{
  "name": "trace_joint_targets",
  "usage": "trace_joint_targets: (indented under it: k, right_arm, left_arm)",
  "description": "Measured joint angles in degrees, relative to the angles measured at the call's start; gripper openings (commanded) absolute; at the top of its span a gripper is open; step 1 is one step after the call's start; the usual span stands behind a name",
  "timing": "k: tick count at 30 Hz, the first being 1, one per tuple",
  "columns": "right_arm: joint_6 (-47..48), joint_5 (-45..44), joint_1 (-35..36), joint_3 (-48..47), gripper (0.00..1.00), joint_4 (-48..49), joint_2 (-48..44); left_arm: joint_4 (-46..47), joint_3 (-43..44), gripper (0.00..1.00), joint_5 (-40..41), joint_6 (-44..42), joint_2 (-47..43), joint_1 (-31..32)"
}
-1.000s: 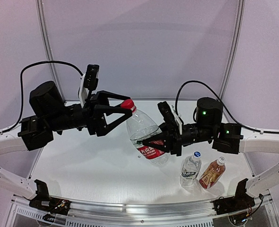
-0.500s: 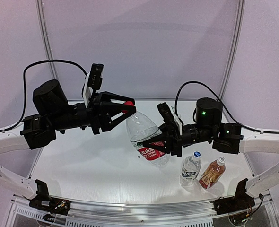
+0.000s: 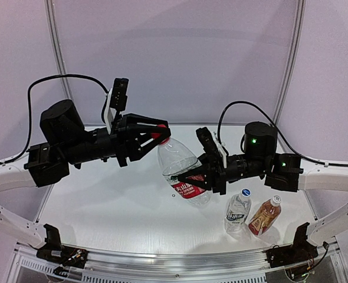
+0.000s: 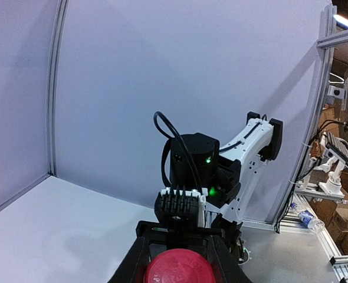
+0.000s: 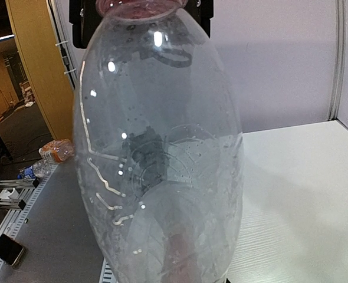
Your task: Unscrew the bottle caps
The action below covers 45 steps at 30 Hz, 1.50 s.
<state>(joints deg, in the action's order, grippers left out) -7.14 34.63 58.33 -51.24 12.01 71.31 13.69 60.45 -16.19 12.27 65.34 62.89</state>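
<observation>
My right gripper (image 3: pixel 191 178) is shut on the clear bottle with the red label (image 3: pixel 180 167) and holds it tilted above the table. This bottle fills the right wrist view (image 5: pixel 162 147). My left gripper (image 3: pixel 161 134) is shut on its red cap (image 3: pixel 157 132), which shows between the two black fingers at the bottom of the left wrist view (image 4: pixel 180 268). A small clear bottle with a blue-and-white cap (image 3: pixel 237 211) and an amber bottle with a red-gold label (image 3: pixel 265 216) lie on the table at the right front.
The white table (image 3: pixel 103 206) is ringed by curved white walls (image 3: pixel 174 59). The right arm's wrist (image 4: pixel 197 165) faces the left wrist camera. A metal rail (image 3: pixel 174 262) runs along the near edge.
My left gripper has closed in on the red cap and rotated on it. The right gripper holds the bottle nearly still.
</observation>
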Motion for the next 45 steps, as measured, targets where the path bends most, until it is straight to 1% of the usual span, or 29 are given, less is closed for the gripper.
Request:
trace_joint_targets:
  k: [4,6,10,15,17,21,24,27,29,33,36,41,43,45]
  right_arm:
    - [-0.33,-2.08,0.0,-0.04,0.14,0.0,0.11]
    - [-0.57,-3.74,0.0,-0.26,0.14,-0.02,0.35]
    - [-1.27,-9.11,-0.02,-1.14,0.14,-0.02,1.11]
    - [-2.47,-18.29,0.09,-2.32,0.13,-0.66,2.14]
    - [-2.89,-21.75,0.11,-2.6,0.13,-1.2,2.71]
    - [-3.04,-25.57,0.13,-2.69,0.13,-1.68,3.63]
    - [-3.04,-27.19,0.15,-3.13,0.13,-1.88,4.22]
    - [-3.02,-28.0,0.15,-3.34,0.13,-1.9,4.52]
    - [-3.02,-28.22,0.15,-3.34,0.13,-1.92,4.61]
    - [-3.48,-29.51,0.09,-3.34,0.13,-0.48,4.61]
    - [-3.74,-29.62,0.02,-3.34,0.13,0.85,4.61]
    - [-3.93,-29.49,0.02,-3.32,0.13,1.7,4.61]
    - [-3.98,-29.38,0.02,-3.28,0.13,1.84,4.61]
    - [-4.11,-29.33,0.02,-3.21,0.13,2.12,4.61]
  left_arm:
    - [-0.11,0.02,0.17,2.64,-0.09,0.11,0.44]
    - [-0.22,0.2,0.17,5.66,0.2,0.39,0.83]
    - [-0.72,1.22,0.17,15.08,1.95,1.55,1.99]
    - [-1.64,3.52,0.17,29.7,7.82,4.55,3.26]
    - [-1.81,4.24,0.17,33.66,10.1,6.03,3.34]
    - [-2.51,5.44,0.19,38.8,13.33,8.37,3.34]
    - [-2.91,6.43,0.26,41.99,14.97,9.68,3.34]
    - [-2.93,6.69,0.32,43.08,15.54,10.08,3.41]
    - [-2.97,6.69,0.39,43.6,15.87,10.21,3.45]
    - [-3.91,6.67,0.57,43.45,16.06,10.43,3.91]
    - [-4.48,6.67,0.65,42.6,15.63,10.78,4.85]
    - [-4.79,6.67,0.75,41.7,14.27,10.8,5.22]
    - [-4.76,6.67,0.82,41.31,13.73,10.73,5.42]
    - [-4.81,6.67,0.92,40.92,12.81,10.49,5.7]
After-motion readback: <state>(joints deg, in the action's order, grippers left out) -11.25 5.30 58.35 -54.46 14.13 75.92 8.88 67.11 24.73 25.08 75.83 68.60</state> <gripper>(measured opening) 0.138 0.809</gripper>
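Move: The red cap is already between the left fingers, on the tilted bottle whose middle lies some 6 cm right, 2 cm back and 9 cm below that hand. From the right hand, which grips the bottle's label, the cap is about 8 cm left, 3 cm ahead and 12 cm up. The blue-capped bottle stands roughly 15 cm right and 3 cm back of the right hand, the tea bottle 22 cm right and 3 cm back, both some 20 cm lower. Still pinching the red cap, the left hand swings forward about 11 cm, turning counter-clockwise nearly 40 degrees and tipping down, while the right hand, keeping its grip on the bottle, goes forward some 9 cm and turns clockwise about 30. Then the left fingers open and let go of the cap, the hand easing back and a little down and right beside the neck as the right hand lifts slightly. ##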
